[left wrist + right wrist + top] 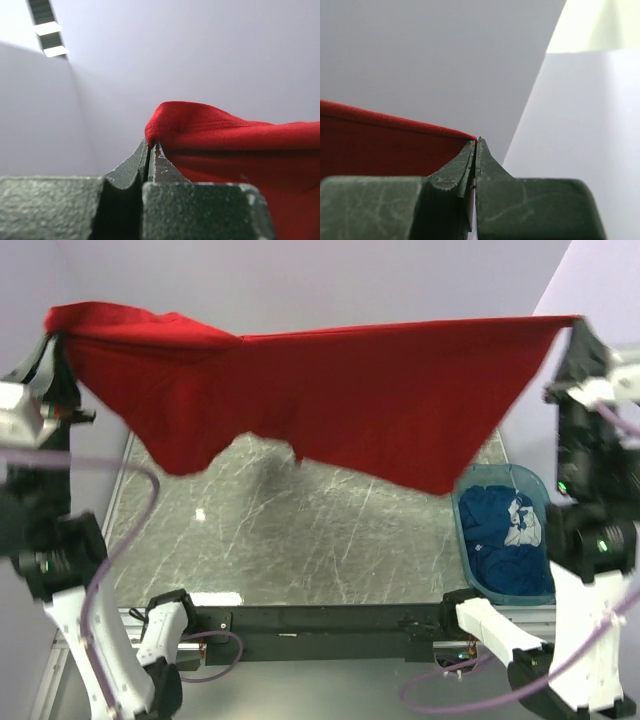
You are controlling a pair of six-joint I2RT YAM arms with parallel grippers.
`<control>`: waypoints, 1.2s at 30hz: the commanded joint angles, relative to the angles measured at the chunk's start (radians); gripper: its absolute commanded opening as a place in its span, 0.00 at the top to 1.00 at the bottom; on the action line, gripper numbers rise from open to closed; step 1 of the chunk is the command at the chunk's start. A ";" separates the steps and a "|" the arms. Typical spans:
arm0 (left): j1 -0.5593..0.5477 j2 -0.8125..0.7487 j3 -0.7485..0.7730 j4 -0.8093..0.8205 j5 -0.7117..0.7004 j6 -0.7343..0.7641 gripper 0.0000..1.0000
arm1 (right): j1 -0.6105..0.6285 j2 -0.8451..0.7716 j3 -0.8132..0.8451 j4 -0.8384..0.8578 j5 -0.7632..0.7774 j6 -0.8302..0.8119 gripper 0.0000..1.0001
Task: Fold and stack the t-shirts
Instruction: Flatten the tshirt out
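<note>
A bright red t-shirt point(330, 390) hangs stretched high above the table between both arms. My left gripper point(50, 335) is shut on its upper left corner, and the left wrist view shows red cloth point(230, 140) bunched at the gripper point(151, 145). My right gripper point(575, 325) is shut on the upper right corner, where the red hem point(395, 130) runs into the gripper point(476, 141). The shirt sags in the middle, its lower edge hanging clear of the tabletop. A dark blue t-shirt with white print point(510, 535) lies crumpled in the tub. The lavender one is out of view.
A translucent teal plastic tub point(535, 485) stands at the table's right side, near the right arm's base. The dark marbled tabletop point(300, 530) lies below the hanging shirt. Lavender walls close in on the back and sides.
</note>
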 commanded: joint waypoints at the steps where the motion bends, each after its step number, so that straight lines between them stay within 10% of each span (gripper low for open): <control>1: 0.018 -0.049 0.030 -0.012 -0.143 0.107 1.00 | -0.012 -0.058 0.033 0.174 0.086 -0.070 1.00; 9: 0.018 -0.034 0.167 -0.250 -0.186 0.211 1.00 | -0.010 -0.046 0.042 0.202 0.029 -0.186 1.00; 21: 0.017 -0.112 -0.425 -0.491 0.109 0.181 0.99 | -0.010 0.135 -0.436 0.286 -0.179 -0.252 1.00; 28: -0.044 0.127 -0.637 -0.378 -0.035 0.197 0.99 | 0.043 0.443 -0.451 0.306 -0.227 -0.278 1.00; 36: -0.055 0.565 -0.547 -0.313 -0.196 0.153 1.00 | 0.108 0.816 -0.264 0.251 -0.198 -0.347 1.00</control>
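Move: Both hands already hold the red t-shirt by its far edge, stretched between them high above the table. The table middle, where it is to be laid, lies some 65 cm below both: about 19 cm ahead and 30 cm right of the left hand, 17 cm ahead and 30 cm left of the right. From the right hand, the blue bin is about 16 cm right and 2 cm ahead, the purple stack some 45 cm ahead and 9 cm right, both far below. Both grippers keep their pinch on the t-shirt's corners, first drawing back and a little up by 8 to 10 cm, then swinging fast down and forward over the table. The left ends about 50 cm lower, its wrist tipped down some 80 degrees; the right ends about 40 cm lower and 30 cm farther forward, tipping less, rolling left side down and drifting left. ##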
